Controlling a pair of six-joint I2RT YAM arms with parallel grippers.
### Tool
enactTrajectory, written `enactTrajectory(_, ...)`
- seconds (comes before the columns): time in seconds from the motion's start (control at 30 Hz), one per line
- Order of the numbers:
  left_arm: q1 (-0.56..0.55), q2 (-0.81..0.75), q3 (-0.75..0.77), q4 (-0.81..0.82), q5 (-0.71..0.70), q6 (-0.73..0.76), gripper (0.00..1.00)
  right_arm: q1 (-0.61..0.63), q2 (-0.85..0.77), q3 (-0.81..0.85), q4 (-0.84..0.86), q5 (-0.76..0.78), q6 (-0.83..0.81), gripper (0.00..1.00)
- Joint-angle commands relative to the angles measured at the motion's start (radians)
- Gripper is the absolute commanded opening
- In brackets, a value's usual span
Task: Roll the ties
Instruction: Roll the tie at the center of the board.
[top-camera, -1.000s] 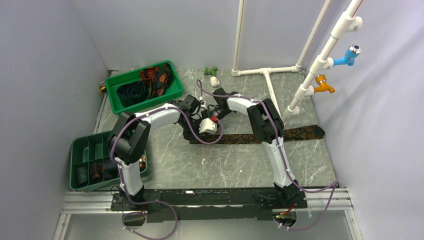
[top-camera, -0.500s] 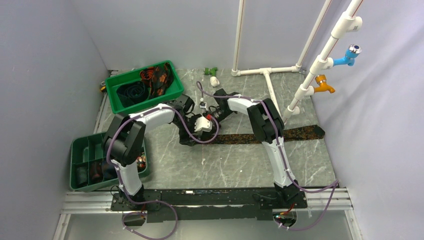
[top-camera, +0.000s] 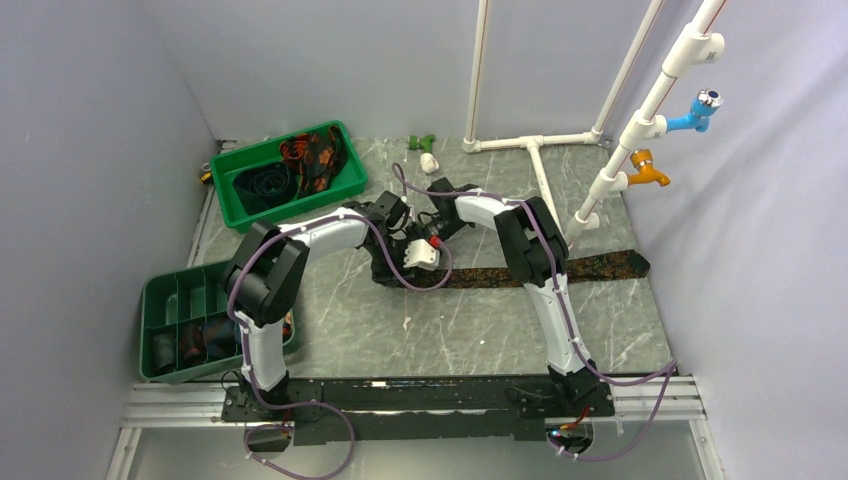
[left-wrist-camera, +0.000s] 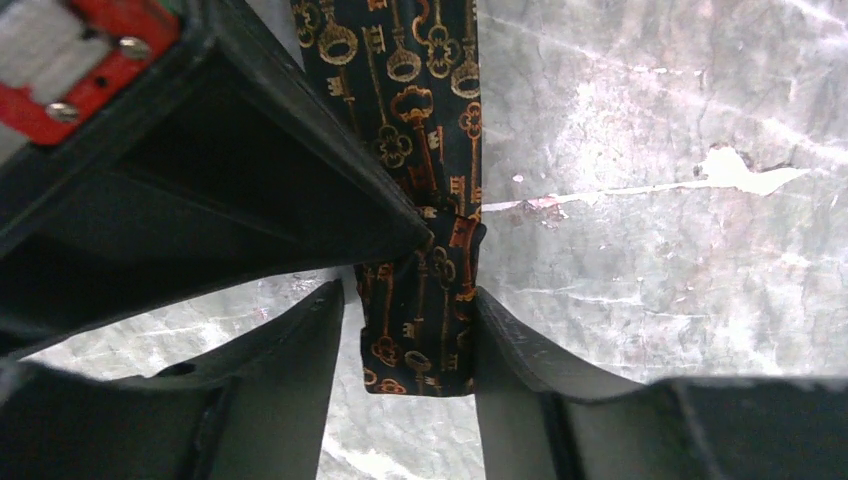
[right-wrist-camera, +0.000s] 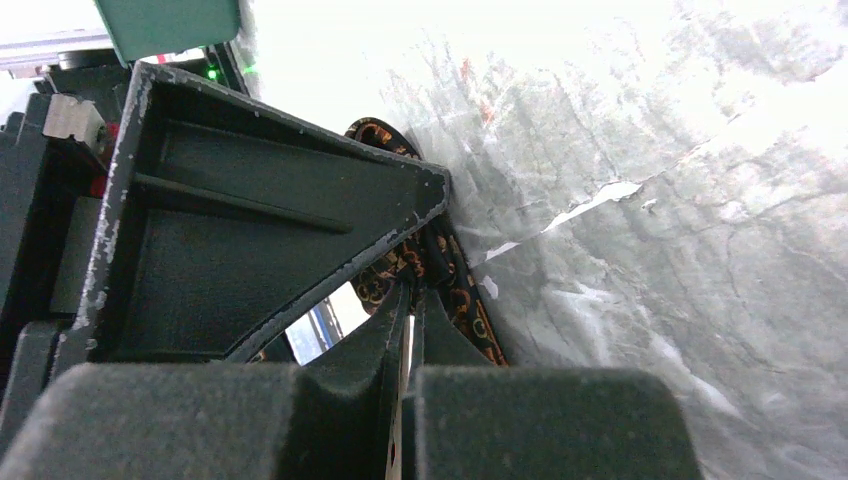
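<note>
A long dark tie (top-camera: 560, 268) with orange key print lies flat across the table, from the middle out to the right. In the left wrist view its folded near end (left-wrist-camera: 420, 330) sits between the fingers of my left gripper (left-wrist-camera: 408, 292), which is open. The cloth touches the right finger (left-wrist-camera: 520, 370) and a gap shows beside the left one. My right gripper (right-wrist-camera: 412, 285) is shut on the tie's fold, and its finger (left-wrist-camera: 300, 190) reaches in from the upper left. From above, both grippers (top-camera: 405, 255) meet at the tie's left end.
A green tray (top-camera: 345, 180) at the back left holds loose ties (top-camera: 300, 160). A compartment tray (top-camera: 160, 290) at the near left holds rolled dark items. White pipes (top-camera: 535, 150) with blue and orange taps stand at the back right. A small green and white fitting (top-camera: 426, 152) lies behind the arms.
My left gripper swung left, then came back right onto the tie's end. Its jaws spread wide and then narrowed. The right gripper stayed clamped on the fold.
</note>
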Motion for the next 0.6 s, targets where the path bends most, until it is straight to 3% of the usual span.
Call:
enactTrajectory(0.0,-0.017,0.015,-0.008,-0.038,-0.028,0.018,0.47,-0.004,-0.042,0.014,-0.004,-0.008,-0.016,0.0)
enactTrajectory(0.03,-0.017,0.015,-0.009,-0.037,-0.026,0.018,0.44,-0.004,-0.044,0.015,0.0,-0.015,-0.006,0.02)
enactTrajectory(0.13,-0.018,0.016,-0.009,-0.038,-0.027,-0.001,0.38,-0.005,-0.056,0.009,0.026,-0.054,0.051,0.28)
enactTrajectory(0.27,-0.017,0.016,-0.014,-0.029,-0.032,-0.014,0.36,-0.002,-0.082,-0.024,0.066,-0.107,0.111,0.49)
enactTrajectory(0.4,-0.018,0.011,-0.023,-0.017,-0.041,-0.025,0.36,0.002,-0.086,-0.047,0.084,-0.117,0.134,0.5)
enactTrajectory(0.57,-0.018,0.007,-0.03,-0.016,-0.043,-0.035,0.36,0.022,-0.05,-0.03,0.11,-0.114,0.157,0.42)
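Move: The rolled-up end of the tie lies right at the left hand's fingertips, about 1 cm below them, between its still open pads. The flat strip's middle is roughly 22 cm to the right of that hand and level with it; a pale scratch on the table sits some 8 cm back and 1 cm right. From the right hand, whose shut fingers hold the fold, the rolled end's middle is about 2 cm left and 1 cm below. The tie's rolled end is taken over by the left hand, which stays in place low over the table and closes its fingers from the near and far edges until they stop on the cloth. Meanwhile the right hand, pinching the fold at first, opens about halfway, lets go and rises about 1 cm, tilting some 5 degrees. ##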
